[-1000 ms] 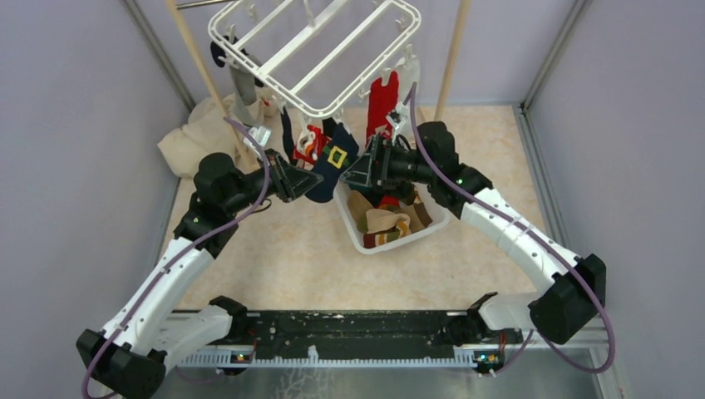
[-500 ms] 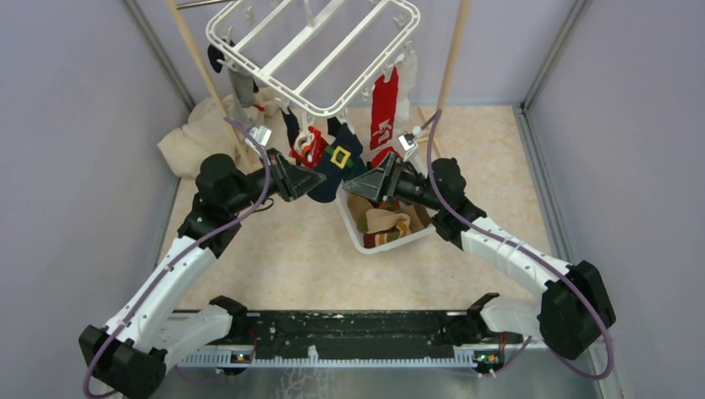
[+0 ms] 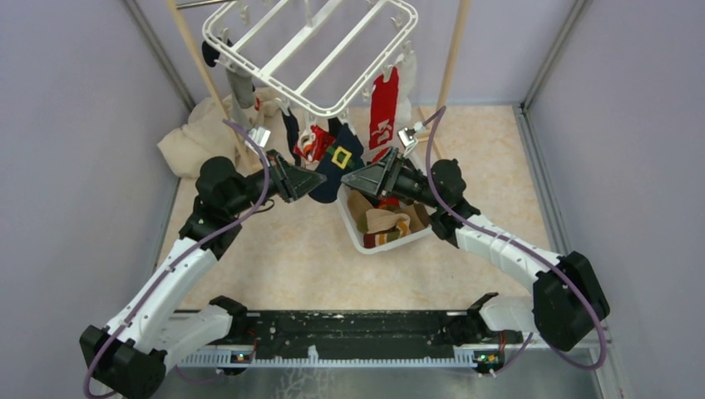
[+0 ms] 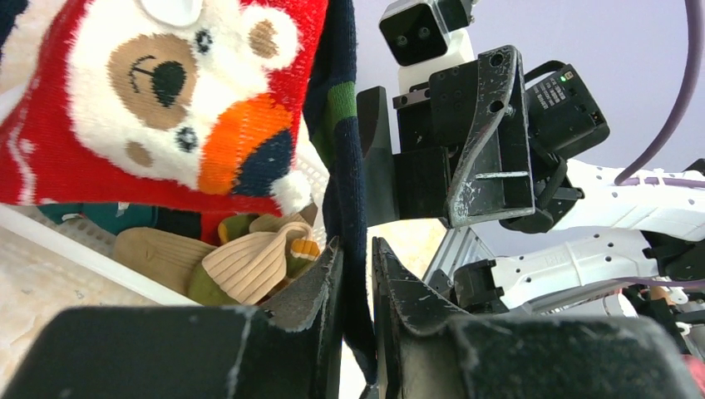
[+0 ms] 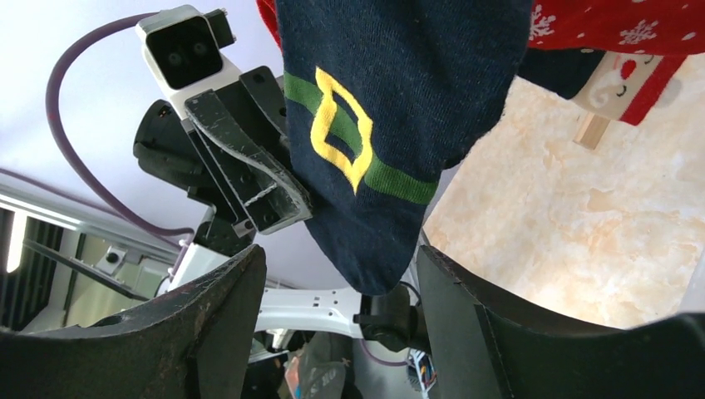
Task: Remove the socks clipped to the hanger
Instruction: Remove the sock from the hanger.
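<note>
The white hanger (image 3: pixel 309 51) hangs at the back with several socks clipped under it. A dark navy sock with a yellow buckle and green stripe (image 3: pixel 338 160) hangs at its front. My left gripper (image 3: pixel 312 178) is shut on the edge of that navy sock (image 4: pixel 344 166), which runs down between its jaws (image 4: pixel 357 270). My right gripper (image 3: pixel 349 177) is open, with the navy sock's toe (image 5: pixel 391 125) hanging between its spread fingers (image 5: pixel 341 278), untouched. A red bear sock (image 4: pixel 166 91) hangs beside it, and a long red sock (image 3: pixel 383 106) hangs further right.
A white slatted basket (image 3: pixel 352 230) holding several loose socks stands on the floor under my right gripper. A beige cloth heap (image 3: pixel 195 129) lies at the back left. Wooden poles (image 3: pixel 193 58) (image 3: pixel 453 50) stand either side of the hanger. Grey walls close in both sides.
My right arm has dropped its elbow and swung its open gripper left toward the navy sock. The hanger has swung slightly left. My left gripper has kept its hold.
</note>
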Controlling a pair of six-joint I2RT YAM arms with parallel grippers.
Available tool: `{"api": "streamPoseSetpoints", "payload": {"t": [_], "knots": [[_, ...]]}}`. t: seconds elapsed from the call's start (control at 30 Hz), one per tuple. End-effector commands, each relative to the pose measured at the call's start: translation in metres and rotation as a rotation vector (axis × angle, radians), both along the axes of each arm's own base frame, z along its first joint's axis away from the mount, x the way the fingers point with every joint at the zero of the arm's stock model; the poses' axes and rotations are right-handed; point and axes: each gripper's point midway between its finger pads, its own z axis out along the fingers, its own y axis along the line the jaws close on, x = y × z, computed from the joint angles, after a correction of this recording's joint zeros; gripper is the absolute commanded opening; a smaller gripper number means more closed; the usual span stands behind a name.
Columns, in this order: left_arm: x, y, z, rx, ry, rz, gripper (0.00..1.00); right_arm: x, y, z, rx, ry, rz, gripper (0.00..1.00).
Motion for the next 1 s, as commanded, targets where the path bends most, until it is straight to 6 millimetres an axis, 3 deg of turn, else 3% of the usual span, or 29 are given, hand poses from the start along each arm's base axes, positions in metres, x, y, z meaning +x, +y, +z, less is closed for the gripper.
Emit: {"api": "streamPoseSetpoints", "payload": {"t": [0.0,0.37,0.7,0.77,0.97], "knots": [[-0.007,-0.002,0.013,-0.037,-0.038,-0.03,0.24,-0.001,0.001,0.008,0.038,-0.048,0.007,0.67],[-0.012,-0.006,0.013,-0.073,-0.018,-0.062,0.24,0.004,0.009,0.0,0.057,-0.039,0.017,0.66],[-0.017,-0.007,0.007,-0.082,0.003,-0.069,0.24,0.005,0.013,0.016,0.14,-0.061,0.031,0.64],[-0.018,-0.006,0.005,-0.081,0.007,-0.066,0.24,0.006,0.015,0.019,0.148,-0.066,0.035,0.61],[-0.021,-0.004,0.002,-0.076,0.014,-0.057,0.24,0.005,0.022,0.023,0.178,-0.069,0.056,0.4]]}}
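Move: The navy buckle sock, still clipped to the hanger, hangs between the two hands. Its middle is about 3 cm left, 2 cm ahead and 5 cm above the right hand, and some 3 cm right, 2 cm ahead and 5 cm above the left, whose narrow finger gap is already around its edge. The red bear sock hangs about 7 cm ahead of it, 3 cm left. The tall red sock is some 12 cm ahead, 8 cm right and 6 cm above the right hand. Around the navy sock's lower part the right hand's fingers narrow from wide to under half open, mostly at the very end, once the hand has eased about 1 cm forward and 1.5 cm down and then kept on about 2 cm leftward towards the left hand. The left hand drifts back about 1.5 cm, its small gap still around the sock's edge. ##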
